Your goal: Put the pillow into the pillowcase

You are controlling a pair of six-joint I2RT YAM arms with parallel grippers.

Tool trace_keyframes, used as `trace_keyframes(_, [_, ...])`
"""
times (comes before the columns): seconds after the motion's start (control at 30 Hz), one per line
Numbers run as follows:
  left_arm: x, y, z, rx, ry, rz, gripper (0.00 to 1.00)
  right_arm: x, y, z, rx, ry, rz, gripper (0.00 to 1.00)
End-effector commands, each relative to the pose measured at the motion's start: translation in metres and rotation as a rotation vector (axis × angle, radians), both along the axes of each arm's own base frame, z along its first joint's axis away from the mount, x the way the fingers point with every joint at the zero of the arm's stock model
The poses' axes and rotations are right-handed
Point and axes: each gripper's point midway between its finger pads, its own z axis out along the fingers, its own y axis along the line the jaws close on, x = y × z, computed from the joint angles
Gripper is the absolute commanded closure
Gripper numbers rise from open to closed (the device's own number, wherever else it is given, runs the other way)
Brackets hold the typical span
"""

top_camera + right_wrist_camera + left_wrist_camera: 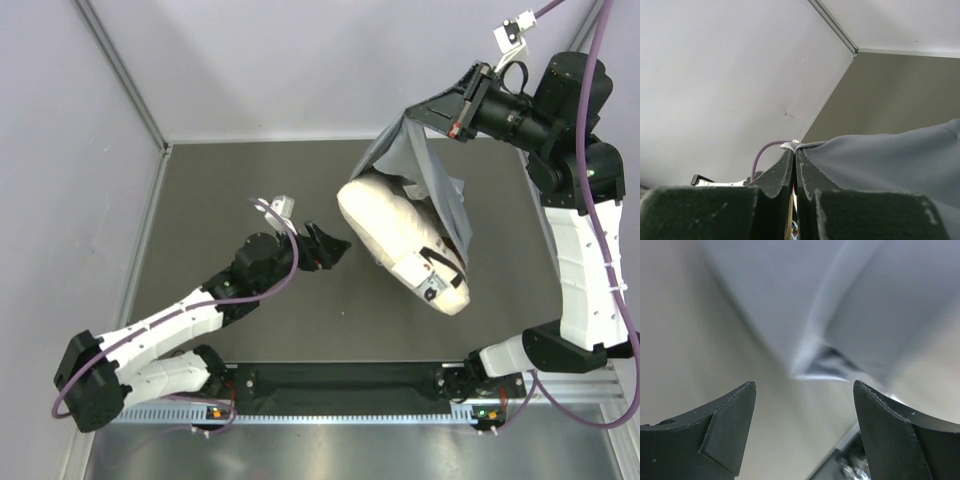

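Observation:
The cream pillow hangs in the pillowcase above the dark table with its white tag toward the near right. The grey-blue pillowcase hangs from my right gripper, raised above the pillow's far end, and drapes down over the pillow's far and right side. In the right wrist view the right gripper is shut on a pinched edge of the pillowcase. My left gripper is open just left of the pillow. In the blurred left wrist view the left gripper holds nothing, with pale cloth ahead.
The dark table is bounded by light walls at the back and left, with a metal corner post. The arm bases and a black rail run along the near edge. A purple cable loops by the left wrist.

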Motion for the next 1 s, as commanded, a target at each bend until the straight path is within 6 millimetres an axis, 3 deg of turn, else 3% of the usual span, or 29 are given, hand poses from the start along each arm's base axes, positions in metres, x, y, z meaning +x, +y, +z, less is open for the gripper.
trace_keyframes(0.0, [-0.019,-0.026,0.047,-0.162,-0.135,-0.05,0.17,-0.025,-0.008,0.067,0.102,-0.237,0.005,1.0])
trace_keyframes(0.1, [-0.031,-0.041,0.047,-0.181,-0.154,-0.056,0.17,-0.024,-0.008,0.068,0.117,-0.23,0.008,1.0])
trace_keyframes(0.2, [-0.027,-0.055,0.044,-0.163,-0.144,-0.059,0.17,-0.027,-0.007,0.07,0.131,-0.23,0.016,1.0])
trace_keyframes(0.3, [-0.011,-0.066,0.045,-0.1,-0.157,-0.025,0.16,-0.028,-0.006,0.07,0.135,-0.228,0.028,1.0])
trace_keyframes(0.33, [-0.004,-0.069,0.059,-0.097,-0.188,-0.007,0.16,-0.028,-0.006,0.069,0.136,-0.225,0.029,1.0])
trace_keyframes(0.37, [0.005,-0.072,0.053,-0.069,-0.194,0.021,0.16,-0.028,-0.005,0.068,0.136,-0.222,0.032,1.0])
trace_keyframes(0.43, [0.014,-0.076,0.066,-0.064,-0.221,0.038,0.16,-0.028,-0.005,0.066,0.138,-0.216,0.038,1.0])
trace_keyframes(0.57, [0.025,-0.087,0.071,-0.045,-0.224,0.056,0.18,-0.029,-0.005,0.063,0.136,-0.215,0.039,1.0])
trace_keyframes(0.63, [0.035,-0.087,0.073,-0.023,-0.21,0.091,0.28,-0.029,-0.005,0.062,0.135,-0.215,0.039,1.0])
trace_keyframes(0.67, [0.04,-0.089,0.065,0.0,-0.189,0.103,0.49,-0.03,-0.005,0.063,0.134,-0.219,0.039,1.0])
trace_keyframes(0.77, [0.046,-0.088,0.06,0.035,-0.146,0.13,0.8,-0.029,-0.007,0.063,0.13,-0.225,0.029,1.0])
trace_keyframes(0.8, [0.044,-0.089,0.062,0.026,-0.139,0.124,1.0,-0.029,-0.008,0.064,0.124,-0.237,0.025,1.0])
trace_keyframes(0.87, [0.039,-0.082,0.069,0.036,-0.126,0.121,1.0,-0.023,-0.013,0.065,0.117,-0.249,-0.007,1.0])
trace_keyframes(0.9, [0.035,-0.077,0.091,0.014,-0.148,0.119,1.0,-0.019,-0.018,0.068,0.113,-0.268,-0.032,1.0])
trace_keyframes(0.93, [0.033,-0.073,0.101,0.013,-0.152,0.122,1.0,-0.017,-0.021,0.07,0.111,-0.281,-0.044,1.0])
trace_keyframes(0.97, [0.03,-0.066,0.099,0.059,-0.133,0.121,1.0,-0.018,-0.024,0.077,0.117,-0.302,-0.057,1.0])
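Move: The pillowcase edge to pinch hangs about 9 cm to the left gripper's right, some 2 cm farther out and 2 cm higher. The pillow beside it, half out of the case, has its middle roughly 13 cm right of that gripper, level fore and aft, and 3 cm above. From the right gripper, which already holds the case's top, this edge is about 27 cm below, 2 cm left and 1 cm back. Swing the open left gripper right towards the hanging pillowcase, about 9 cm in all, first easing back some 4 cm, then sweeping forward about 8 cm and rising at the end against the pillow's left side. Shut the fingers there, pinching the case's edge. Keep the right gripper closed on the case's top, high and nearly still. ##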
